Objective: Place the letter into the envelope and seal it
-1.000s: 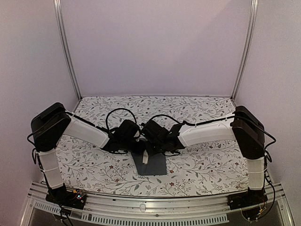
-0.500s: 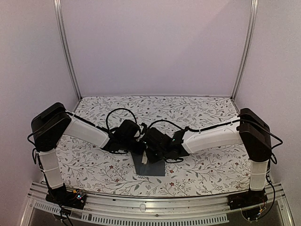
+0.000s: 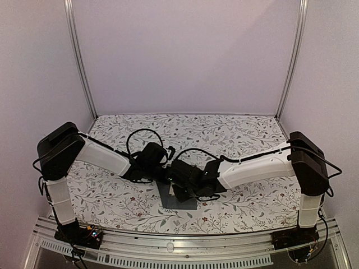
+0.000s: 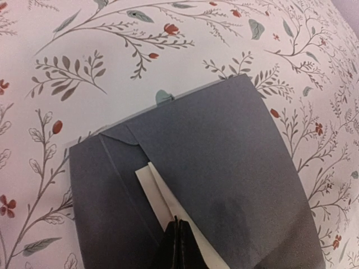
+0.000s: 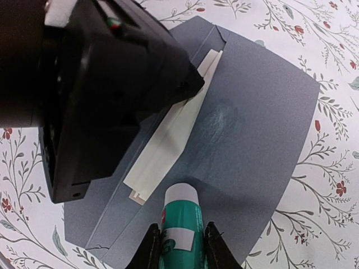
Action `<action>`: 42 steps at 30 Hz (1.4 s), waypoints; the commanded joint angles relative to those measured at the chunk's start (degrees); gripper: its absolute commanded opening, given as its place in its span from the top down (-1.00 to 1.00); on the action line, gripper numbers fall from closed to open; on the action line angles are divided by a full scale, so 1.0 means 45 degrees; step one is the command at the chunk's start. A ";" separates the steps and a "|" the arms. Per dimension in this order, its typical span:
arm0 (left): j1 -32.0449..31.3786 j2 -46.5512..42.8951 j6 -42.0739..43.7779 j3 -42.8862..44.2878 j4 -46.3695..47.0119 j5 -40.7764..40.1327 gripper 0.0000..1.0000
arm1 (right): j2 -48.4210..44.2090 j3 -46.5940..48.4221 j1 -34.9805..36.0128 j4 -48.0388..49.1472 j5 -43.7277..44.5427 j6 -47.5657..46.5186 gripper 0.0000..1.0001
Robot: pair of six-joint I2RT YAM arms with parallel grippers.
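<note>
The dark grey envelope (image 4: 235, 151) (image 5: 263, 129) (image 3: 179, 202) lies flat on the floral cloth with its flap open. A pale folded strip (image 5: 174, 140) (image 4: 154, 188) shows at its mouth; it looks like the letter's edge, and the rest of the letter is hidden. My left gripper (image 4: 178, 221) is shut, its tips pressing down on that strip. My right gripper (image 5: 181, 226) is shut on a teal-white tube (image 5: 180, 208), whose white tip points at the flap just above the paper. A faint smear (image 5: 221, 117) marks the flap.
The floral tablecloth (image 3: 235, 134) covers the table. Both wrists (image 3: 168, 171) crowd together over the envelope, cables looping behind them. Metal frame posts (image 3: 78, 61) and white walls close in the back and sides.
My right arm has swung toward the near edge, carrying the tube over the envelope and covering more of it. The left arm has stayed put.
</note>
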 commanded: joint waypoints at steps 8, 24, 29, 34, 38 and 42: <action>0.0082 0.0373 0.0090 -0.0113 -0.0949 -0.0042 1.00 | 0.1042 0.0980 -0.0889 -0.0958 0.0390 -0.0369 1.00; 0.0057 -0.0151 0.0315 -0.0262 -0.0823 -0.0195 1.00 | 0.1162 0.1750 -0.1867 0.0014 0.0296 -0.1722 1.00; -0.0048 -0.0911 0.0344 -0.0575 -0.0350 -0.0195 0.92 | -0.0080 0.1446 -0.1868 0.0823 -0.0582 -0.2419 1.00; -0.0569 -0.1826 0.0564 -0.0824 -0.0123 -0.0719 0.63 | -0.1570 0.0739 -0.1868 0.1103 -0.1016 -0.2625 1.00; -0.0976 -0.2521 0.0829 -0.1015 -0.0074 -0.1147 0.29 | -0.2875 -0.0308 -0.1868 0.1392 -0.1339 -0.2618 1.00; -0.1332 -0.3335 0.0995 -0.1331 -0.0051 -0.1653 -0.02 | -0.4081 -0.1400 -0.1868 0.1629 -0.1444 -0.2502 1.00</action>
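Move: The right hand holds the glue stick; the smeared glue patch on the envelope is about 7 cm ahead of it, 1 cm left and 4 cm down. The letter's cream edge is some 6 cm ahead and 4 cm left, the open flap 5 cm ahead and 8 cm left. The left hand's shut fingertips are on that edge, its middle about 3 cm back; the glue patch lies 2 cm back and 3 cm right. Right rubs glue stick 7 cm forward along the envelope, lifts 10 cm; left rises off letter edge, opening. ##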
